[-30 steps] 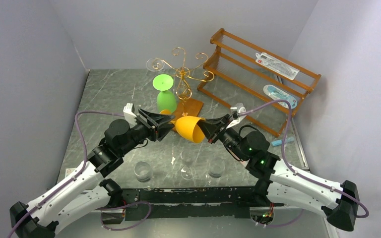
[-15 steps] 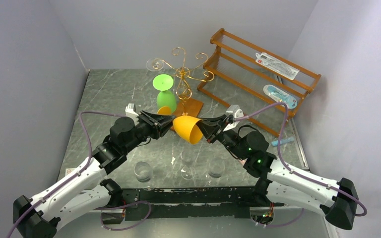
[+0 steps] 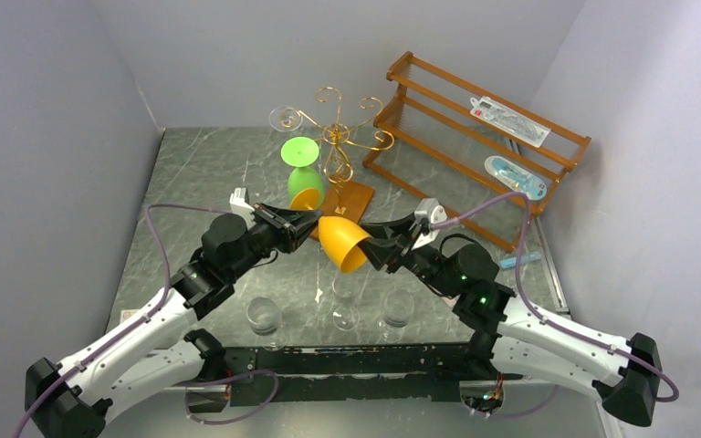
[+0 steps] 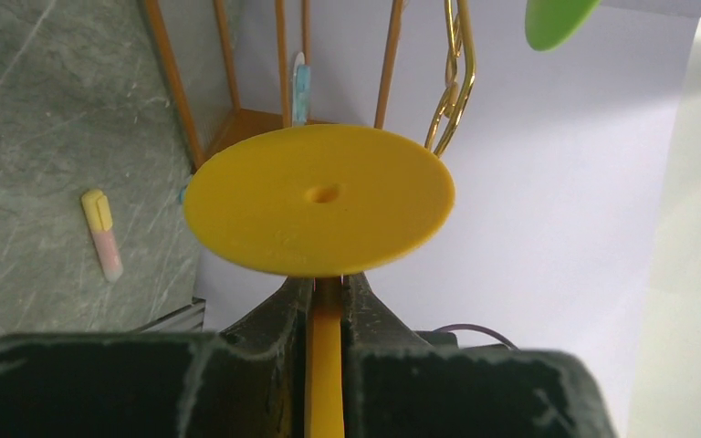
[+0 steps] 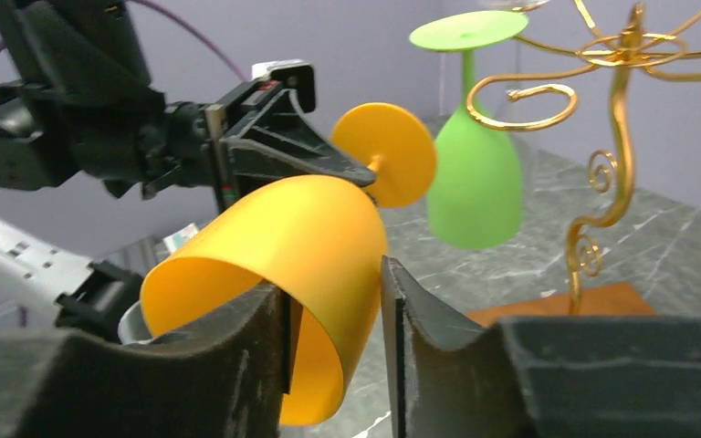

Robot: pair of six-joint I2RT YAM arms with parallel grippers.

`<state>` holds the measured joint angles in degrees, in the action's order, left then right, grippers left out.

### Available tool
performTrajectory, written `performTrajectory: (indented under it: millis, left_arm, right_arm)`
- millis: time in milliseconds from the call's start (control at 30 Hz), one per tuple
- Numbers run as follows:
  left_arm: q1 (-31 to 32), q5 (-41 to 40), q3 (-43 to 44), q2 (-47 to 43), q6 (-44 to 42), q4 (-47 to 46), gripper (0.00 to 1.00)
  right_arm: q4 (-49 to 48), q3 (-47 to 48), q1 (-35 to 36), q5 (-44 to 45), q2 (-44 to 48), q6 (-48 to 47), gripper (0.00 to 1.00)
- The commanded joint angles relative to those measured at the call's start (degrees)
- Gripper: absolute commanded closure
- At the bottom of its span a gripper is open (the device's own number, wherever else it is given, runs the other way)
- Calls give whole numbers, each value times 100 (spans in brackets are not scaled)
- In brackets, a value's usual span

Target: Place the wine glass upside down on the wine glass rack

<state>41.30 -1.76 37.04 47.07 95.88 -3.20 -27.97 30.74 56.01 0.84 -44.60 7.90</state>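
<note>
A yellow-orange wine glass (image 3: 342, 242) hangs on its side above the table between my two grippers. My left gripper (image 3: 308, 222) is shut on its stem just behind the round foot (image 4: 319, 201), with the stem pinched between the jaws (image 4: 327, 283). My right gripper (image 3: 371, 245) is open at the bowl's mouth (image 5: 301, 228). One finger is inside the rim and one outside, with a gap around the wall (image 5: 338, 274). The wine glass rack (image 3: 336, 146), gold wire on an orange-brown base, stands just behind. A green glass (image 3: 304, 173) hangs upside down on it.
A brown slatted wooden shelf (image 3: 475, 146) with packets stands at the back right. Three clear glasses (image 3: 264, 315) (image 3: 345, 301) (image 3: 396, 310) stand near the front edge, under the arms. A highlighter (image 4: 102, 233) lies on the table. Grey walls close in both sides.
My left gripper has closed onto the stem. My right gripper, which was clamped on the bowl's rim, has opened. The glass's mouth has dipped slightly down.
</note>
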Motion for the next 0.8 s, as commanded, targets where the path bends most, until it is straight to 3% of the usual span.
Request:
performTrajectory:
  millis: [0,267,433,767]
  left_arm:
    - [0,-202,72,-68,-402,61,95]
    - [-5,-796,112,-614,-752,436,95]
    - [-2,-1345,197,-1026,-1201,876,95]
    - [-5,-1546,765,-1456,-4162,691,95]
  right_arm:
    - [582,197,115,-312,351,330,54]
    - [2286,691,115,-152,1039,-70,44]
    - [2638,949,114,113,1284,125,41]
    - [3053,1908,117,947,482,2055,41]
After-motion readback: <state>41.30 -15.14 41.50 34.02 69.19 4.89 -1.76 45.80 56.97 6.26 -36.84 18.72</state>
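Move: The left hand already grips the yellow glass by its stem; the rack's hub stands about 14 cm ahead, 3 cm right and 7 cm above it. The empty front loop is some 6 cm ahead, 4 cm right and 7 cm up; the hanging green glass is centred 10 cm ahead, 2 cm left, about level. From the right hand, already opening around the rim, the yellow glass's bowl lies about 5 cm left and 1 cm ahead, at its height; the hub is roughly 20 cm ahead, 6 cm left and 8 cm up. Leftward and then increasingly upward, about 6.5 cm over and 5 cm up, the left hand carries the yellow glass away from the right hand across the near side of the green glass, tipping its fingers up and rolling its left side up, nearly 30 degrees of turn in all. The right hand opens farther, comes free of the rim and backs off to its right while rising some 6 cm, easing forward a little at the end. ##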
